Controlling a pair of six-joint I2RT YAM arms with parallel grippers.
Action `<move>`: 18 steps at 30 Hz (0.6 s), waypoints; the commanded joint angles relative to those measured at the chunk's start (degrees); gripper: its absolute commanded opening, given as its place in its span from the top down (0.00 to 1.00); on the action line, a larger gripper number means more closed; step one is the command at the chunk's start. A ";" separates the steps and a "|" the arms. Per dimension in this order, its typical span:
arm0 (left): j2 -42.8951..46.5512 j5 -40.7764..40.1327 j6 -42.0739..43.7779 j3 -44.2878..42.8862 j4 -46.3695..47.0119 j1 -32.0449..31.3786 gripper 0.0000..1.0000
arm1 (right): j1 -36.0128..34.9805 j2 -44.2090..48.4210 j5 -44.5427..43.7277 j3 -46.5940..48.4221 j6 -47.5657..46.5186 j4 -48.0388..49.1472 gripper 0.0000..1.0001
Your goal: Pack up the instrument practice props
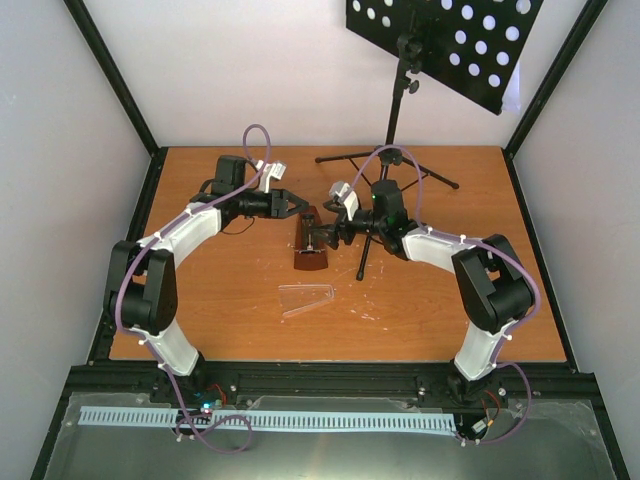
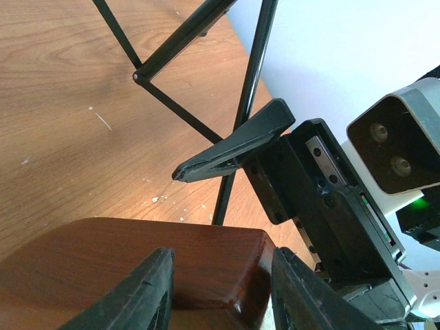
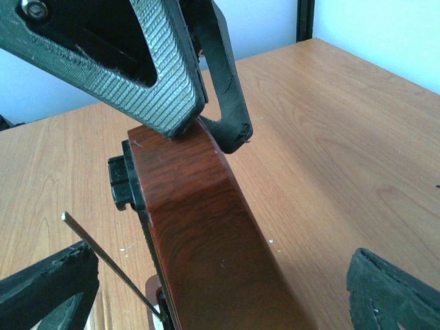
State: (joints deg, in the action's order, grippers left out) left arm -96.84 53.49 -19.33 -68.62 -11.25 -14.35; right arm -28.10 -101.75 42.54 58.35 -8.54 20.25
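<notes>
The red-brown wooden metronome [image 1: 312,245] stands mid-table without its cover. The clear plastic cover [image 1: 306,298] lies flat in front of it. My left gripper [image 1: 299,208] comes in from the left and is closing around the metronome's narrow top [image 2: 206,268], one finger on each side. My right gripper [image 1: 332,234] is open wide, its fingertips [image 3: 48,289] straddling the metronome body [image 3: 206,234] without touching it. The thin pendulum rod [image 3: 110,265] sticks out on the metronome's face side. The black music stand [image 1: 400,90] rises at the back, its perforated desk [image 1: 450,40] high up.
The stand's tripod legs [image 1: 385,160] spread over the back of the table, one leg [image 1: 365,255] reaching forward just right of the metronome, beside my right arm. Walls and black frame posts [image 1: 120,80] close in the sides.
</notes>
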 commanded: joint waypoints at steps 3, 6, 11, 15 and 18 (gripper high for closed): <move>-1.06 0.47 1.60 0.34 1.27 0.27 0.60 | 0.27 -0.29 -0.34 0.12 1.94 4.44 0.08; -0.96 0.64 1.59 0.59 1.44 0.28 0.61 | 0.50 -0.53 0.03 0.24 2.35 4.53 0.15; -1.14 0.56 1.86 0.68 1.49 0.27 0.61 | 0.98 -0.89 0.37 0.09 3.05 5.09 0.23; -1.12 0.56 2.02 0.78 1.58 0.29 0.62 | 1.28 -1.27 0.73 0.14 3.75 5.57 0.26; -1.16 0.64 2.15 0.86 1.58 0.26 0.63 | 1.53 -1.64 0.95 0.42 4.10 5.76 0.27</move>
State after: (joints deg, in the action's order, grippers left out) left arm -96.92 54.28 -18.92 -68.18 -9.91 -14.35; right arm -27.31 -102.19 43.35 58.35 -5.23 23.64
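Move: The right hand straddles the upper half of the upright metronome; the loose pendulum rod, angled out from the side facing the robot, is about 4 cm back, 2 cm left and 2 cm below it. The metronome body's middle is about 2 cm left and 6 cm lower, the clear cover 11 cm back, 3 cm left, and the music stand's near foot 5 cm back, 10 cm right. From the left hand, at the metronome's top, the rod lies some 4 cm back, 2 cm right and 6 cm below. The right hand narrows its wide-open fingers by about a quarter while easing up roughly 1 cm and slightly forward, so the finger on the robot's side pushes the outstanding pendulum rod forward towards the metronome's face, the other finger staying clear on the far side. The left hand stays where it is and keeps its fingers around the metronome's narrow top, steadying it. ##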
